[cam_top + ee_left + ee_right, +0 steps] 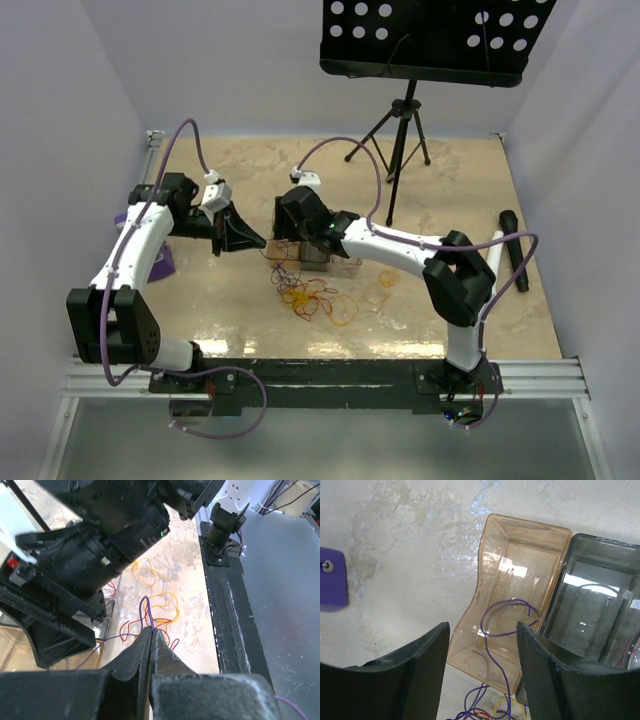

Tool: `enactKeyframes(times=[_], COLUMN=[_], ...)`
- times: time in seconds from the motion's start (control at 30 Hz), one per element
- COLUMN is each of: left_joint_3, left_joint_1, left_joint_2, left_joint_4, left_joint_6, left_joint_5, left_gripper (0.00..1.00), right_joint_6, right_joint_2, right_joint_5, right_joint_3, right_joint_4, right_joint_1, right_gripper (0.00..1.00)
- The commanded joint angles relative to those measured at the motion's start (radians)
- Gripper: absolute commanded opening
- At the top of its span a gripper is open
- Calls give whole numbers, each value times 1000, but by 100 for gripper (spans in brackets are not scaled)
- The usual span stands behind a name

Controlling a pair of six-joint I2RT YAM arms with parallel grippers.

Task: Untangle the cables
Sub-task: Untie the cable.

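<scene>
The cables (pixel 315 295) lie as a loose pile of thin yellow, orange, red and purple loops on the table in front of three small bins. My left gripper (pixel 151 629) is shut on a purple cable (pixel 145 607), which rises in a narrow loop from its tips. In the top view it (pixel 262 242) points right, toward the pile. My right gripper (pixel 482 630) is open above a clear orange bin (pixel 520 550). A purple cable loop (pixel 510 617) hangs free between its fingers, over the bin, and neither finger touches it.
A clear grey bin (pixel 600 605) stands against the orange one. A purple block (pixel 331 577) lies to the left. A music stand's tripod (pixel 400 130) stands at the back. A black microphone (pixel 515 250) and a white one (pixel 493 255) lie at the right.
</scene>
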State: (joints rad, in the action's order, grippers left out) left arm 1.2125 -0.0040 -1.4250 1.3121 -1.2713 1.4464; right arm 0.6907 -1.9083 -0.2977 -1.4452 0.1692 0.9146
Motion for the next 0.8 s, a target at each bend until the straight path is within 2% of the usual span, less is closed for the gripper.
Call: enactKeyframes(times=[0.0,0.17,0.33,0.47,0.63,0.77], left_joint_3=[19,48,84,114,182,234], left_joint_1=[4,4,30,33,56,61], left_joint_2=[9,-12,-26,-26,-51,-55], left_joint_4=[4,3,3,3,3,3], left_joint_6=[-10,23,38,36,70,98], left_joint_5=[175,190,216,224,239,252], left_gripper=[0,0,0,0,0,0], right_joint_6=[-2,3,27,14,-92,-121], right_joint_2=[86,259,550,748,790,750], right_joint_5=[-38,-75,-120,-107,-47,-79], right_joint_3=[-41,57,323,518,586,614], right_joint_4=[19,-26,-163,-257,-301,-301], right_joint_1=[-13,-29,-26,44,214,300], right_gripper=[61,63,63,59,59,61])
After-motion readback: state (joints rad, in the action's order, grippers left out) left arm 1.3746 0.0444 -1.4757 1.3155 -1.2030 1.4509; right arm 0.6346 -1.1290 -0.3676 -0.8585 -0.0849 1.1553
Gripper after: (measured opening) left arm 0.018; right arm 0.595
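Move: The cable tangle lies about 13 cm back, 6 cm to the right and 7 cm below the open right hand, which hangs over the amber box: that box's middle is 2 cm ahead, 2 cm right and 5 cm down, and the grey box stands 7 cm to the right of it. The left hand, shut on a purple strand, has the tangle about 10 cm to its right, 3 cm back and 17 cm below. With its fingers staying open, the right hand climbs away from the amber box by about 16 cm while veering right, then sweeps back some 15 cm in all and swings a little left again, sinking slightly as it comes high over the tangle, its wrist tilting and turning so that the fingers point more level and more to the left. The left hand keeps its pinch on the purple strand and, after a short wait, draws it some 3 cm forward and 3 cm up. ##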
